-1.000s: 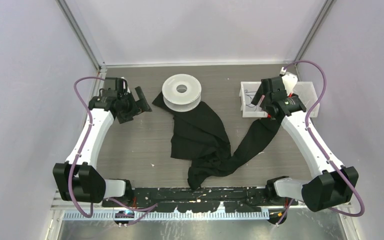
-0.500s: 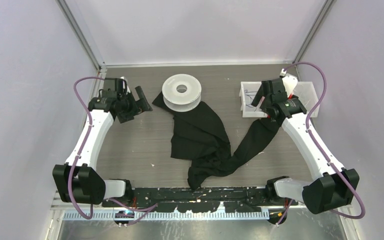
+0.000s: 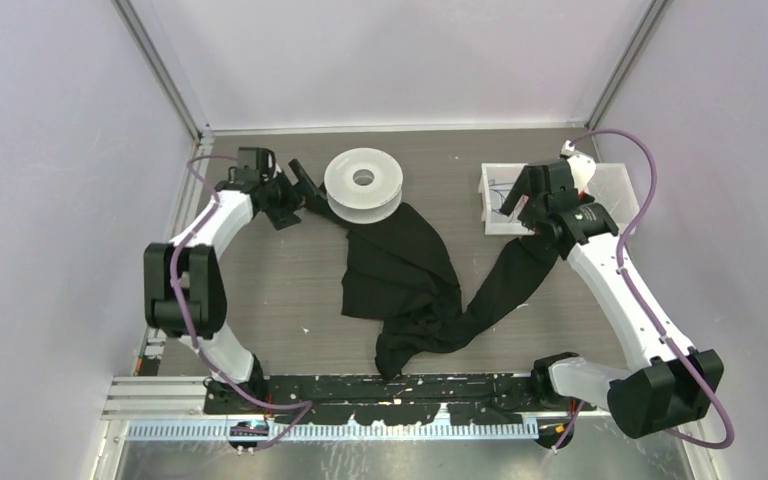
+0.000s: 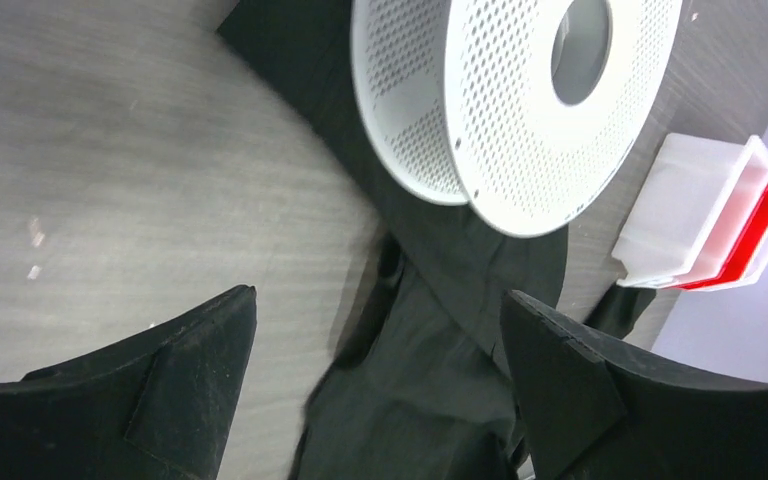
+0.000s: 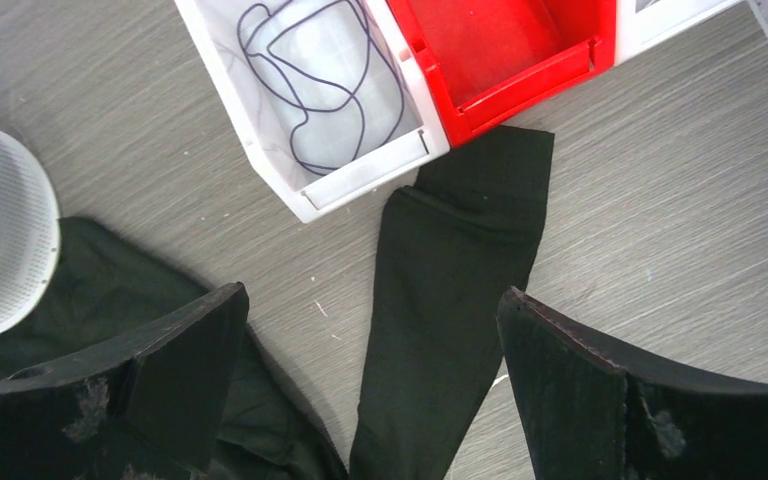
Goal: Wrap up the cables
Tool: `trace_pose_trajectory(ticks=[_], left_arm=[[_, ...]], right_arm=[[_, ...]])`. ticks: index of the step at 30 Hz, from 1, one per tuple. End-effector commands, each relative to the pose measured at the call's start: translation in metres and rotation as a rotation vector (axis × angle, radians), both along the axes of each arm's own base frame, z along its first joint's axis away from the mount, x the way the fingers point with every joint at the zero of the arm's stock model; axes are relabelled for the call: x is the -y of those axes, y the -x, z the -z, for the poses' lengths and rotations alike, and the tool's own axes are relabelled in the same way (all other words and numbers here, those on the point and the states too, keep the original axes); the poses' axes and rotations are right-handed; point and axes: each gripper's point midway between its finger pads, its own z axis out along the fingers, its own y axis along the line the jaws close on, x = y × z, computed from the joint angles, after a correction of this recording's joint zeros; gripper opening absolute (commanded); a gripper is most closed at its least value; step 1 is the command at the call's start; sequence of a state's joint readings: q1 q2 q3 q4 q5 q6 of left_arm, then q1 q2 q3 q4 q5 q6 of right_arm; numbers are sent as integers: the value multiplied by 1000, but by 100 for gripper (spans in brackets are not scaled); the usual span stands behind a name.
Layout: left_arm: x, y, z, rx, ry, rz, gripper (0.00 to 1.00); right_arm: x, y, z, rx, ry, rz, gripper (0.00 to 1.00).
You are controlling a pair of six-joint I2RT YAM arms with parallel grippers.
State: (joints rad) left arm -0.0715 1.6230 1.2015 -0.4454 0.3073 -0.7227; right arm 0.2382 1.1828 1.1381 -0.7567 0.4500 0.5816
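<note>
The cables (image 5: pixel 320 90) are thin dark loops lying in a white bin (image 5: pixel 260 150); from above they show faintly as the cables (image 3: pixel 499 193) in the white bin (image 3: pixel 490 222). My right gripper (image 5: pixel 370 340) hangs open just short of that bin, over a strip of black cloth (image 5: pixel 450 290), with nothing between its fingers; from above the right gripper (image 3: pixel 520 205) overlaps the bin's near side. A white perforated spool (image 4: pixel 520 110) rests on the cloth's corner. My left gripper (image 4: pixel 380 340) is open and empty, pointing at the spool (image 3: pixel 363 185) from its left, seen from above as the left gripper (image 3: pixel 300 195).
A large black cloth (image 3: pixel 400 270) sprawls from under the spool to the table's front middle. A red bin (image 5: pixel 500 50) adjoins the white one on its right. Side walls and a metal frame close in the table on the left, right and back.
The left arm has folded and swung its gripper rightward, close up to the spool. The right gripper has shifted only slightly near the bin. Both stay open.
</note>
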Motion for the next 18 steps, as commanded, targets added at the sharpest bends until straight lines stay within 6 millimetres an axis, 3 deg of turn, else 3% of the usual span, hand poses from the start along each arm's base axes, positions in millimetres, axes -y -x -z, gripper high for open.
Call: trace_pose_trajectory(ticks=[1,7,11,14,18], left_arm=[[22,-56,-38,198,133,41,89],[38,-88,-18,213,251,42,72],[44,-97,6,165,287,45,70],[49,-105,13,175,322,49,67],[58,-112,14,196,373,63,43]], right_arm=[[-7,3,-20,78,-67,-13,100],[-9,11,-14,49,-76,-18,100],[-8,15,-13,47,-83,-16,100],[-9,17,-14,50,-89,-18,100],[-9,18,-11,40,-92,-18,100]])
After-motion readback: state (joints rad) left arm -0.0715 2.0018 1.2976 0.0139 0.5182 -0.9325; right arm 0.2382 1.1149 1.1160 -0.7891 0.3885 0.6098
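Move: Ahead of the left hand and to its right lies the white spool, its middle about 11 cm farther out, 11 cm right and 8 cm lower. The main part of the black cloth lies some 18 cm to this hand's right, 3 cm back and 13 cm below, partly under the spool. From the idle right hand the spool is roughly 33 cm to the left, 15 cm ahead and 15 cm down. Reaching forward about 9 cm, and about half as far to the right and down, the left hand goes to the near left rim of the white spool. It rolls its left side down by some 15 degrees while the fingers narrow from nearly wide open to about half. They end astride the edge of the upper flange, one finger on its outer side and the other in the gap between the flanges. ##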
